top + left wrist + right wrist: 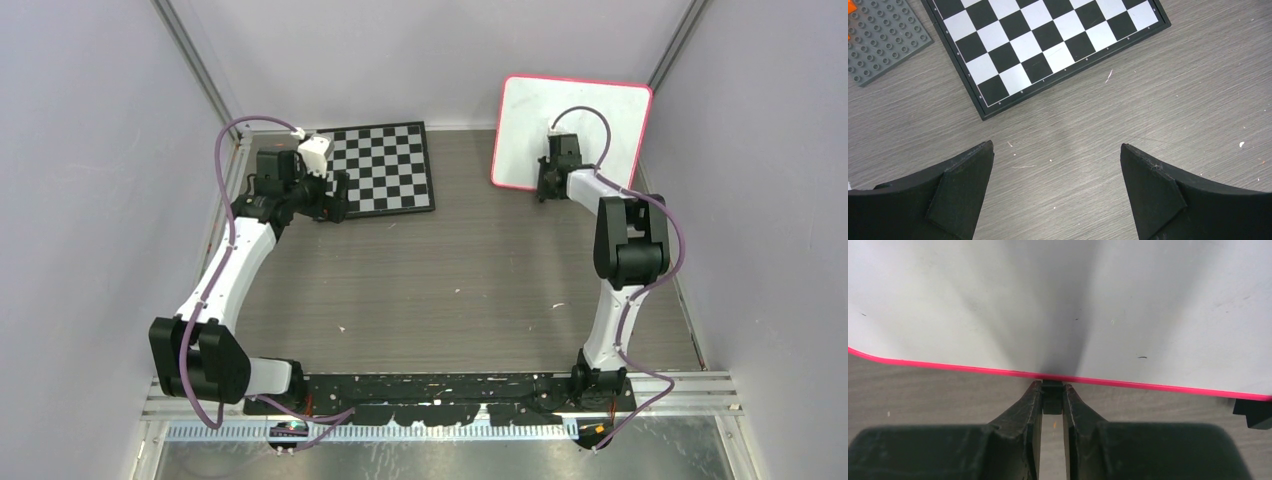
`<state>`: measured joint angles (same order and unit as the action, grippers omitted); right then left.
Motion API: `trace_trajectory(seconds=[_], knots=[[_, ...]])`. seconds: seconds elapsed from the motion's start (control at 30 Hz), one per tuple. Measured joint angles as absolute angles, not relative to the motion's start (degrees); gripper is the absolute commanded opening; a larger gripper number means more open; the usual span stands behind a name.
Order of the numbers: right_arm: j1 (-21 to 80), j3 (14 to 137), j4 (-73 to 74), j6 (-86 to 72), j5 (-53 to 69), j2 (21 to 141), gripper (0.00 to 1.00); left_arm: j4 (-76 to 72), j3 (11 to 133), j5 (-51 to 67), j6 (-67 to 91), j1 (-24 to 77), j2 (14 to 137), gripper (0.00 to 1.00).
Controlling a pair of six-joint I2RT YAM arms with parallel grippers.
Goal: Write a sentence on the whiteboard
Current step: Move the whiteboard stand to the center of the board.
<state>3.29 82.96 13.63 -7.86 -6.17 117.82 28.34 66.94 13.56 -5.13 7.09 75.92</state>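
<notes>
The whiteboard (575, 110), white with a pink-red rim, stands tilted at the back right of the table. Its face (973, 305) looks blank apart from a few faint specks, and the sentence is out of view. My right gripper (547, 188) sits at the board's lower edge. In the right wrist view my right gripper (1052, 385) is shut on a small black clip foot (1052, 401) under the rim. A second black foot (1254, 412) shows at the right. My left gripper (335, 198) hovers at the back left, and in its wrist view my left gripper (1057, 147) stands wide open over bare table.
A black-and-white checkered board (385, 165) lies flat at the back middle, just beyond the left gripper; its corner (1048, 40) fills the upper left wrist view. A grey studded baseplate (878, 40) lies left of it. Grey walls close in both sides.
</notes>
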Motion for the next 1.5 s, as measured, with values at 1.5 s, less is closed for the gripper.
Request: trace_trajectory(seconds=[1.5], knots=[[39.5, 50.9, 21.3, -10.1, 3.2, 89.1, 0.00, 38.3, 80.5, 13.0, 4.5, -5.3, 76.5, 1.00]])
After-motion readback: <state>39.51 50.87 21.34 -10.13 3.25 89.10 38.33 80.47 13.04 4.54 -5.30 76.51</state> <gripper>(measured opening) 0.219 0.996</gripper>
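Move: Pinched in the right fingers already is the black foot under the whiteboard's near edge, the board's middle lying about 10 cm ahead, 7 cm to the right and 8 cm above. The table's middle, where the stand is taken, is some 14 cm back and 30 cm to the left of that hand, slightly below. The chessboard's middle is roughly 8 cm ahead and 43 cm left. From the left hand the table's middle lies about 23 cm right, level with it and 20 cm below. Keeping its pinch on the foot, the right hand drags the whiteboard stand back about 26 cm and left some 21 cm at nearly constant height, first almost straight back, then slantwise towards the table's middle. Meanwhile its wrist turns roughly 40 degrees counter-clockwise and tips a little farther down. Late on, the empty, wide-open left hand moves left and up, about 7 cm each way, clear of the table's middle. ##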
